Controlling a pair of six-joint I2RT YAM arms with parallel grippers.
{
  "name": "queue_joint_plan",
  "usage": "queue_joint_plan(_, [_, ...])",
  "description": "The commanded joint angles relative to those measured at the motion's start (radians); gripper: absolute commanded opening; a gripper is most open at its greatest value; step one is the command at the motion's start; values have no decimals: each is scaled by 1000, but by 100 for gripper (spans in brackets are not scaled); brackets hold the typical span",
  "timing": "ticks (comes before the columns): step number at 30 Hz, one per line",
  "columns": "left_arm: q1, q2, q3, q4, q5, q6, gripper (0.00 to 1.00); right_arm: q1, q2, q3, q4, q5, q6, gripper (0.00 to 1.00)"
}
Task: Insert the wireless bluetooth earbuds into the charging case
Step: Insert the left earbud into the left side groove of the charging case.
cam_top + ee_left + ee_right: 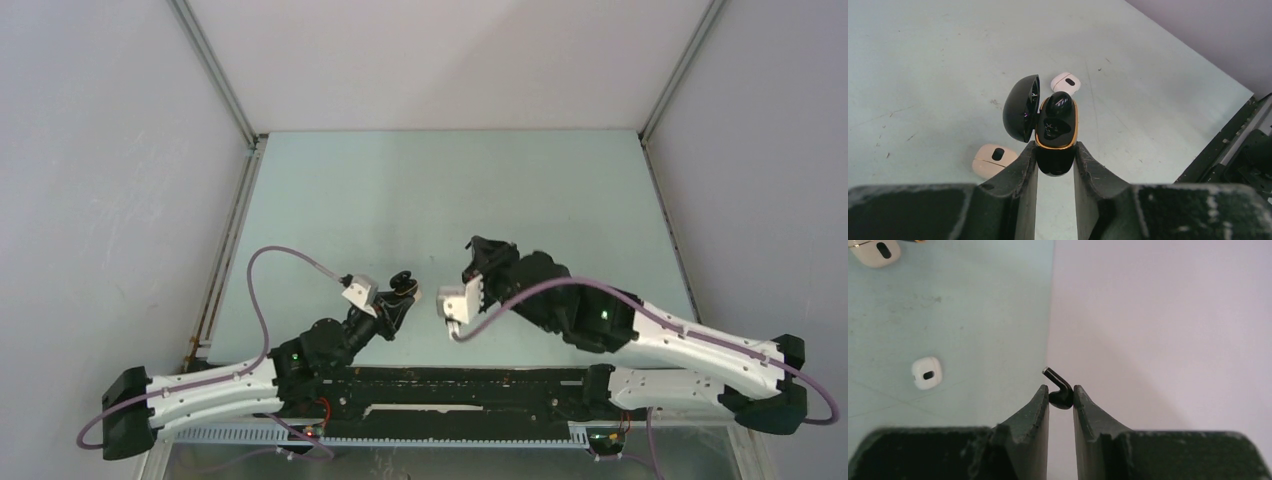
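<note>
My left gripper (pixel 1055 150) is shut on the lower body of a black charging case with a gold rim (pixel 1052 131) and holds it above the table. Its lid (pixel 1020 107) is swung open to the left. One black earbud (pixel 1058 103) sits in the far socket; the near socket looks empty. My right gripper (pixel 1060 389) is shut on a second black earbud (pixel 1062 397), its stem pointing up and left, held in the air. In the top view the left gripper (pixel 401 285) and right gripper (pixel 473 247) are close together mid-table.
A white closed case (pixel 1066 82) lies beyond the black case, and a cream closed case (pixel 993 159) lies to its left. The right wrist view shows a small white case (pixel 927 373) and a cream one (pixel 877 250) on the table (pixel 973 315).
</note>
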Motion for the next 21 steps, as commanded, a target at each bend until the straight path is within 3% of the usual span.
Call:
queue_joint_plan(1, [-2,96,106,111,28,64,0,114,-115,-207,329,148,-345,0])
queue_joint_plan(7, [-2,187,154,162,103,77,0,234,-158,-352,517,191,-491,0])
queue_joint_plan(15, [-2,249,184,201,163,175,0,257,-160,-448,666,119,-602,0])
queue_joint_plan(21, [-2,264,189,203,192,244,0,259,-128,-459,641,123,-612,0])
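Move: The right hand, holding a black earbud, has the open black charging case about 11 cm to its left, 3 cm nearer the base and 14 cm below. From the left hand, which grips that case by its bottom, the earbud is roughly 12 cm to the right, 5 cm ahead and 14 cm up. On the table, some 29 cm below the right hand, the pink case lies 5 cm ahead and 12 cm left, the white case 11 cm ahead and 3 cm right. The right hand draws back about 5 cm and drifts left and a little down, still pinching the earbud, while its fingers swing up some 30 degrees to about level and turn around 15 degrees counter-clockwise, towards the open case. The left hand keeps its grip on the case and carries it about 5 cm to the right and 3 cm up to meet the earbud, turning slightly clockwise, with both hands easing off towards the end and no touch between earbud and case yet. ##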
